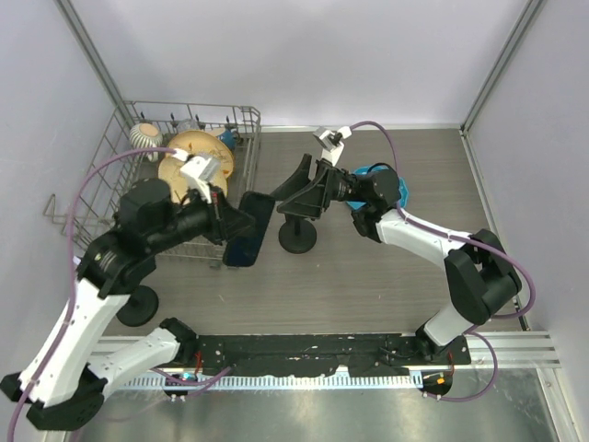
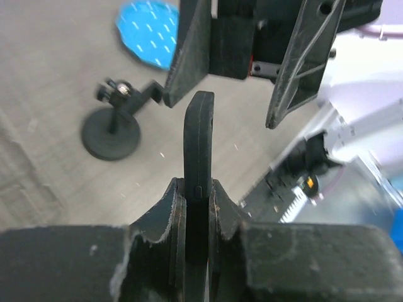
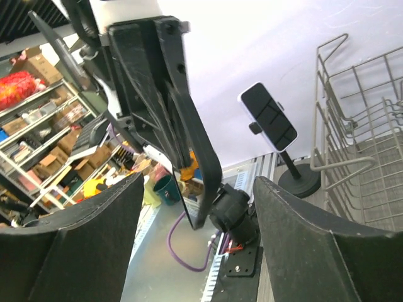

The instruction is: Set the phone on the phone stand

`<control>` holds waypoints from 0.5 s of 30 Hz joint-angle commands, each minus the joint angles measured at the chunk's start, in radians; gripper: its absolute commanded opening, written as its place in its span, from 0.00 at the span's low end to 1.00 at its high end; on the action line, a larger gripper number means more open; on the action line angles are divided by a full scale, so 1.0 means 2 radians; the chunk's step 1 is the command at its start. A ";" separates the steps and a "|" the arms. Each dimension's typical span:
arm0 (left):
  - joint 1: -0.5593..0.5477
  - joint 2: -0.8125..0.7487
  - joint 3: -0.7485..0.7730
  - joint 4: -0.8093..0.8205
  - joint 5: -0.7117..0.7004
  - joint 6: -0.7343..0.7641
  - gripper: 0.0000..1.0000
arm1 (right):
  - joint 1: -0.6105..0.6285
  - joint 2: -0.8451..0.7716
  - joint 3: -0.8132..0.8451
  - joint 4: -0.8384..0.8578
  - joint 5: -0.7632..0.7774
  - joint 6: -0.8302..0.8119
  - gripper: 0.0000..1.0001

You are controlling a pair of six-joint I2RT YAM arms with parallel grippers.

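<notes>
My left gripper (image 1: pixel 235 221) is shut on a dark phone (image 1: pixel 253 235), held edge-up; in the left wrist view the phone (image 2: pixel 198 132) stands between my pads (image 2: pixel 171 201). The empty phone stand (image 1: pixel 297 235) has a round black base and sits just right of the phone; it shows in the left wrist view (image 2: pixel 111 132). My right gripper (image 1: pixel 294 191) is open above the stand, its fingers (image 2: pixel 189 56) spread just past the phone's free end. In the right wrist view the phone (image 3: pixel 204 157) hangs ahead of the open right gripper (image 3: pixel 198 182).
A wire dish rack (image 1: pixel 124 147) with plates stands at the back left. A blue disc (image 1: pixel 382 175) lies behind the right gripper. A second stand (image 3: pixel 296 179) carrying a white-edged phone (image 3: pixel 267 116) stands at the front left, its base (image 1: pixel 136 304) beside my left arm.
</notes>
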 commanded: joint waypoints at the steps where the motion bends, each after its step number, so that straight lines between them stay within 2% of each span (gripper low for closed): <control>1: 0.001 -0.068 -0.006 0.102 -0.129 -0.006 0.00 | 0.015 -0.011 0.015 -0.010 0.047 -0.031 0.76; 5: 0.001 -0.107 -0.031 0.184 -0.153 -0.030 0.00 | 0.043 0.002 0.027 -0.012 0.058 -0.043 0.76; 12: 0.001 -0.104 -0.052 0.273 -0.089 -0.075 0.00 | 0.105 0.041 0.067 0.031 0.058 -0.021 0.76; 15: 0.001 -0.095 -0.054 0.293 -0.078 -0.087 0.00 | 0.116 0.046 0.071 0.037 0.068 -0.020 0.72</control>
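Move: My left hand already holds the phone, with the empty phone stand below it, about 9 cm ahead, 7 cm to its right and some 25 cm down. The dish rack's middle is some 20 cm ahead of that hand, 22 cm left and 30 cm down. From my open right hand the phone is about 5 cm back and 5 cm left, nearly level. The blue plate lies some 16 cm ahead of the right hand, 23 cm right and 35 cm below. Keeping the phone pinched, I raise my left hand about 10 cm with a smaller shift to the left, and tip its fingers up from their downward slant to about level or a little above. Meanwhile I bring my right hand, fingers staying wide open, some 7 cm left and back, towards the lower end of the phone, without closing on it yet. ##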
